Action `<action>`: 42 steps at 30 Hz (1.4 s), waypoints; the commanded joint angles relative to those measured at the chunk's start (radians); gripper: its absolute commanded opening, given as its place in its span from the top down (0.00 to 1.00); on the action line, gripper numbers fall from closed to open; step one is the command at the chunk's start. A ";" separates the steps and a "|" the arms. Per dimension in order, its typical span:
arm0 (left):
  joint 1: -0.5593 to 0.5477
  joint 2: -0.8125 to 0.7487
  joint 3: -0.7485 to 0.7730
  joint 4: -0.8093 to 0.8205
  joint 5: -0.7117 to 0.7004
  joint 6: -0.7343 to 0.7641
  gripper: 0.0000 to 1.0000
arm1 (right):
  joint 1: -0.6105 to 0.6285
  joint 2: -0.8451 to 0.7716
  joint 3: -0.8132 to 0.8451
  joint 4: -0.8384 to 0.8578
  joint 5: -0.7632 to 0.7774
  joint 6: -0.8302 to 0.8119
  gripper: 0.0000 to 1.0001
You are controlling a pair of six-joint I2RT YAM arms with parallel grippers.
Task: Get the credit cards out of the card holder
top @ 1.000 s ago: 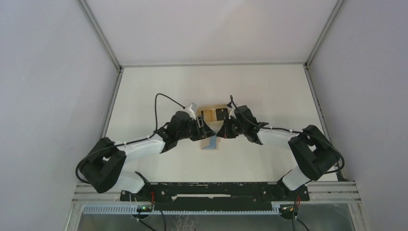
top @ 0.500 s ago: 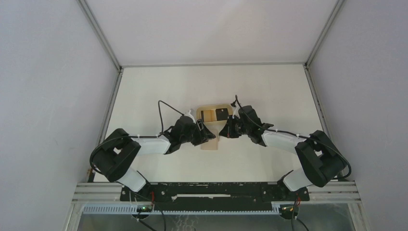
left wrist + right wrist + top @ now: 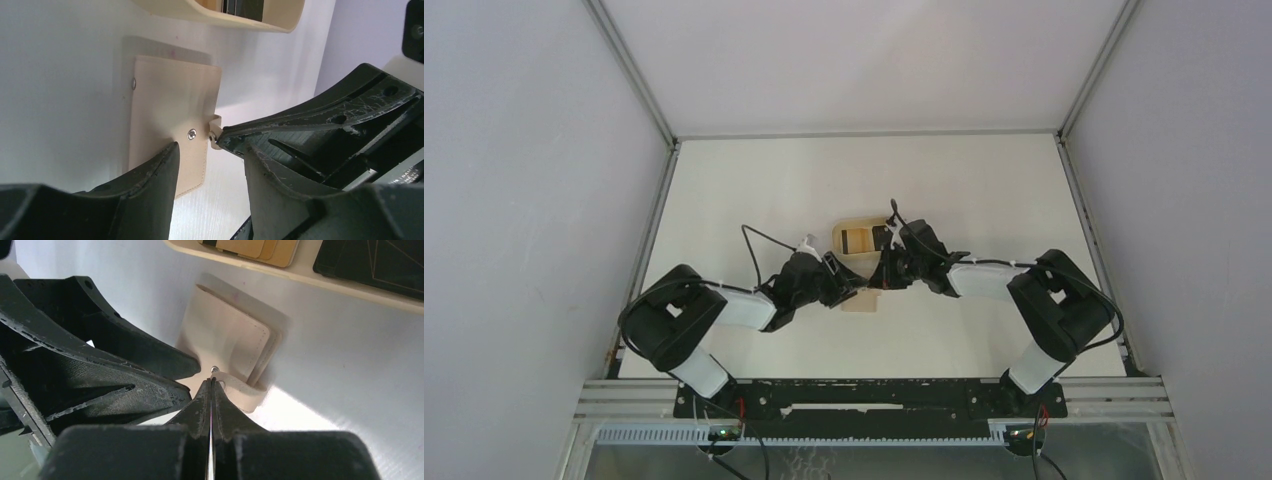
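The beige card holder (image 3: 859, 303) lies folded and flat on the white table, just in front of an oval wooden tray (image 3: 837, 236). In the tray lie the credit cards, one tan-brown with a dark stripe (image 3: 855, 241) and one black (image 3: 883, 236). My right gripper (image 3: 212, 382) is shut, its tips pinching the end of the holder's closing tab (image 3: 239, 389) by the snap. My left gripper (image 3: 210, 150) is open low over the card holder (image 3: 170, 105). Its left finger (image 3: 150, 175) rests on the holder's face beside a snap. Its right finger (image 3: 280, 180) stands off the holder's edge.
The tray's rim (image 3: 300, 276) stands just behind the card holder (image 3: 225, 335), with the black card (image 3: 372, 262) and the tan card (image 3: 245, 245) inside it. Both arms meet at the table's centre. Grey walls close in the left, right and back.
Both grippers have come down toward the table. The card holder, raised and partly open a second ago, now lies flat and folded. The left arm has folded lower.
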 commanded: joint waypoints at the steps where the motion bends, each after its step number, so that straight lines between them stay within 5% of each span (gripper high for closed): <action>1: -0.001 0.061 -0.058 0.137 -0.011 -0.083 0.47 | 0.009 0.020 0.055 0.036 0.003 0.019 1.00; 5: 0.000 0.108 -0.077 0.229 0.008 -0.122 0.68 | 0.014 0.040 0.076 0.036 0.000 0.024 1.00; 14: 0.006 0.108 -0.094 0.231 -0.007 -0.126 0.99 | 0.025 0.069 0.108 0.024 0.012 0.023 1.00; 42: 0.011 0.076 -0.075 0.136 -0.026 -0.080 1.00 | 0.017 0.058 0.124 -0.044 0.040 -0.022 1.00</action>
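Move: The left hand, open, hovers over the closed card holder, its middle about 1 cm to the left and 3 cm below. The strap is about 2 cm to the right and 2 cm below, and the card tray's middle about 10 cm straight ahead, 3 cm below. From the right hand, shut at the strap roughly 1 cm below it, the holder's middle lies some 3 cm to the left, level fore and aft, 2 cm below. Left hand shuts, sinking about 2 cm onto the holder; shut right hand goes left-forward 2 cm, then right and down. ##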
